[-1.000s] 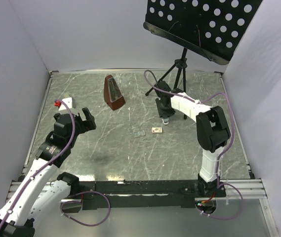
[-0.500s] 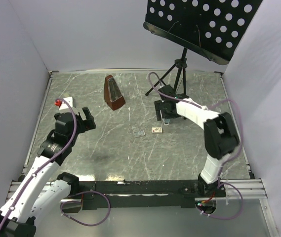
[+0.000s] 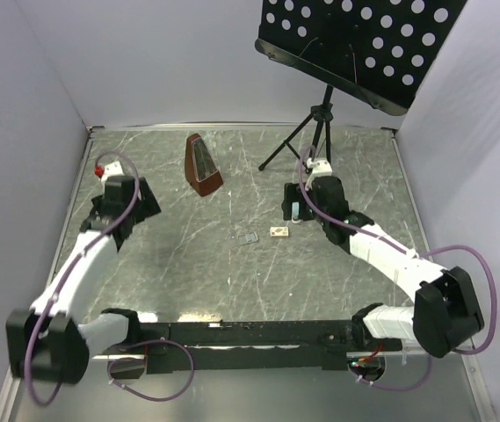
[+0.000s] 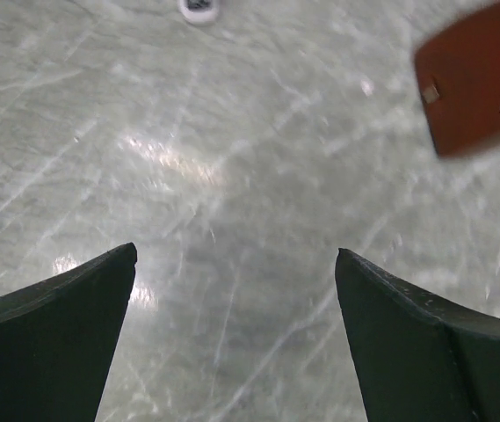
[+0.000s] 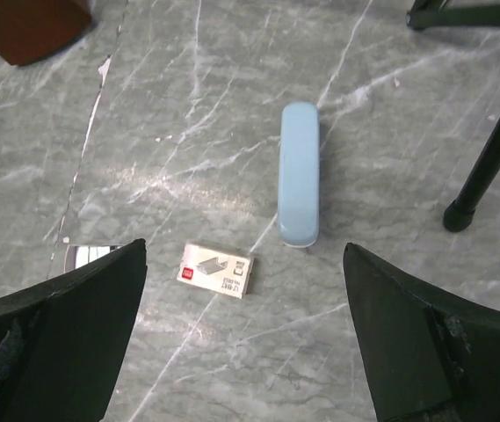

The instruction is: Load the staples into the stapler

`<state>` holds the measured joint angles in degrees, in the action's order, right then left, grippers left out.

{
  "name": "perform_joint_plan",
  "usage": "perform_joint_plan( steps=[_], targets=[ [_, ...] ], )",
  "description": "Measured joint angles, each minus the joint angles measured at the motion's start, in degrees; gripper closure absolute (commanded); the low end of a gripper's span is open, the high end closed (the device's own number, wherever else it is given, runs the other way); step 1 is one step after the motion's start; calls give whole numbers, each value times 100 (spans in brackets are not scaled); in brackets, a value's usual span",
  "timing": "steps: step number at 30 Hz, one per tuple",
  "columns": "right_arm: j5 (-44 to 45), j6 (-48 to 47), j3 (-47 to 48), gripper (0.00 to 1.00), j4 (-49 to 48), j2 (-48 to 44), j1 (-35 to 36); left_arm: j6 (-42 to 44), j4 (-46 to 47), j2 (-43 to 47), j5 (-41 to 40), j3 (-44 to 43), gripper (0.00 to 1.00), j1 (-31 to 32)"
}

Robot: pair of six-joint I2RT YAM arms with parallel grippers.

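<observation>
The stapler (image 5: 300,185), pale blue and closed, lies on the marble table beyond my right gripper (image 5: 244,251), which is open and empty above it. Just left of the stapler's near end lies the small cream box of staples (image 5: 217,269). From above, the stapler (image 3: 295,214) pokes out beside the right gripper (image 3: 292,204), with the box (image 3: 278,232) a little nearer. My left gripper (image 3: 135,204) hovers at the far left, well away from both. Only bare table shows between its open fingers in the left wrist view (image 4: 236,253).
A brown metronome (image 3: 203,165) stands at the back, left of centre. The music stand's tripod (image 3: 315,132) rises behind the stapler, one leg (image 5: 496,149) close on its right. A small block of silvery staple strips lies left of the box.
My right gripper has opened wide and let go of the stapler, while that arm's elbow swung down to the right. The left gripper has moved further back and left.
</observation>
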<state>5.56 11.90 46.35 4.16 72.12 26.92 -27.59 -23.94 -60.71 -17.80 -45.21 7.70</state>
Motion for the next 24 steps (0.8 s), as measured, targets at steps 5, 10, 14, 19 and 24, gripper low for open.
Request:
perform_joint_plan(
  steps=[5, 10, 14, 19, 24],
  targets=[
    [11, 118, -376, 0, -474, -249, 11, -348, 186, -1469, 101, -968, 1, -726],
    [76, 192, -378, 0, -802, -485, 11, -629, 345, -3097, 68, -2295, 1, -1349],
    [125, 216, -382, 0, -850, -643, 11, -737, 385, -4273, 7, -3268, 6, -1580],
    [192, 214, -516, 0, -914, -857, 11, -704, 203, -5390, -22, -4153, 12, -1668],
    [201, 210, -542, 0, -920, -907, 11, -605, -26, -6166, -55, -4944, 35, -1668]
  ],
)
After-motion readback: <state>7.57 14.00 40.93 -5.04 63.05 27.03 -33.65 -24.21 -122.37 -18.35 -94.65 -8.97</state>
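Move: Ahead of the open left hand by about 22 cm, 13 cm to its left and 11 cm below, lies the grey-green stapler; the metronome stands roughly 23 cm to the right of that stapler and about 2 cm farther out. From the right hand the grey-green stapler is some 22 cm ahead and 44 cm left, while the blue stapler lies about 5 cm ahead, 1 cm right and 11 cm below. Sweeping forward about 21 cm and left some 12, the left hand heads for the grey-green stapler, nearly level at first, then sinking about 9 cm over it; the wrist swings 20 degrees counter-clockwise, tips farther down, and the fingers start closing late. The empty right hand, still wide open, rises about 5 cm away from the blue stapler, its fingers tilting up. ##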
